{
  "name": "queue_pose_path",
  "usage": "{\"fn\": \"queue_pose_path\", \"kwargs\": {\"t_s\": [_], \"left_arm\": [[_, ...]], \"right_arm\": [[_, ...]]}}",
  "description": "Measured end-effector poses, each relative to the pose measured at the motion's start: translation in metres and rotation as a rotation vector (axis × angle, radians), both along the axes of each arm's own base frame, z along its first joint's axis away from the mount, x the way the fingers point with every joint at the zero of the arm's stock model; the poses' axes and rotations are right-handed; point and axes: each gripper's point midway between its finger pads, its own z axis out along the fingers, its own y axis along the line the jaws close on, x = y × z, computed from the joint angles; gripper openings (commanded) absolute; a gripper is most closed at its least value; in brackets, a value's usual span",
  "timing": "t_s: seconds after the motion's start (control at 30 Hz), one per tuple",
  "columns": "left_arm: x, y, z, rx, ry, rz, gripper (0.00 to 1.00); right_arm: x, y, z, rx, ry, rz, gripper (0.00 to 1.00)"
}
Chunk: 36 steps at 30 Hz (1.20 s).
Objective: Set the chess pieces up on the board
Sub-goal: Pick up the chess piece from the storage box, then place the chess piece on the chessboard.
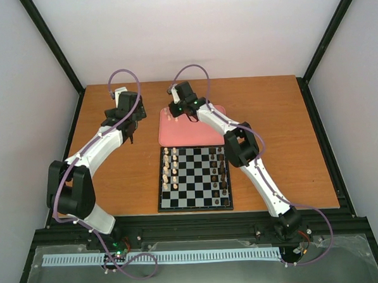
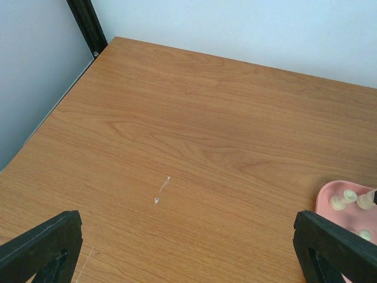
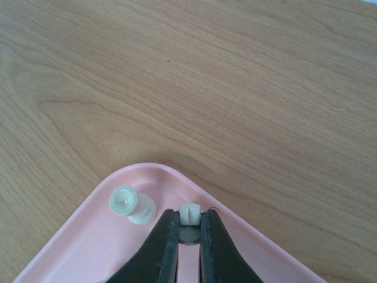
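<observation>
My right gripper is shut on a small cream chess piece standing in a corner of the pink tray. Another cream piece stands just left of it on the tray. In the top view the right gripper is over the tray's far left corner. The board lies in front of the tray, with cream pieces along its left columns. My left gripper is open over bare table, left of the tray; nothing lies between its fingers.
Dark brown pieces fill the board's right columns. Two more cream pieces show on the tray edge in the left wrist view. Black frame posts and white walls close in the table's back and sides.
</observation>
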Motion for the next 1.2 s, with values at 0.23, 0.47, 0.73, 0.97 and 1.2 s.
{"fn": "queue_pose_path", "kwargs": {"t_s": [0.23,0.47,0.73,0.97,1.2], "left_arm": [[0.0,0.0,0.0,0.001,0.0,0.001,1.0],[0.0,0.0,0.0,0.002,0.0,0.002,1.0],[0.0,0.0,0.0,0.002,0.001,0.0,1.0],[0.0,0.0,-0.001,0.001,0.002,-0.002,1.0],[0.0,-0.001,-0.001,0.001,0.002,-0.003,1.0]], "right_arm": [[-0.01,-0.004,0.023,0.0,-0.015,0.024,0.03],[-0.048,-0.021,0.109,0.02,-0.104,0.04,0.03],[-0.144,-0.03,0.185,0.099,-0.219,0.1,0.03],[-0.269,0.004,0.154,0.009,-0.196,0.24,0.03],[-0.365,0.016,0.135,-0.036,-0.169,0.343,0.03]]}}
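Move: The right hand already has a white chess piece pinched low in the storage box's far left corner; the vacant squares at the board's near left lie about 37 cm back, 2 cm left and 2 cm lower. The two files of white pieces already set centre some 25 cm back, 2 cm left. Still in the box, one piece stands about 3 cm left of the hand, level with it, another 2 cm left and 3 cm back. From the left hand the vacant squares are roughly 24 cm back, 14 cm right and 17 cm below. Up first, then in a long arc back, the right hand lifts its pinched chess piece out of the storage box, rising about 18 cm while starting to draw towards the base. It then sweeps back fast over the board, some 36 cm in all, sinking about 5 cm towards the near left squares. The fingers keep their hold as the wrist turns about 20 degrees counter-clockwise and the fingertips tilt up slightly. ##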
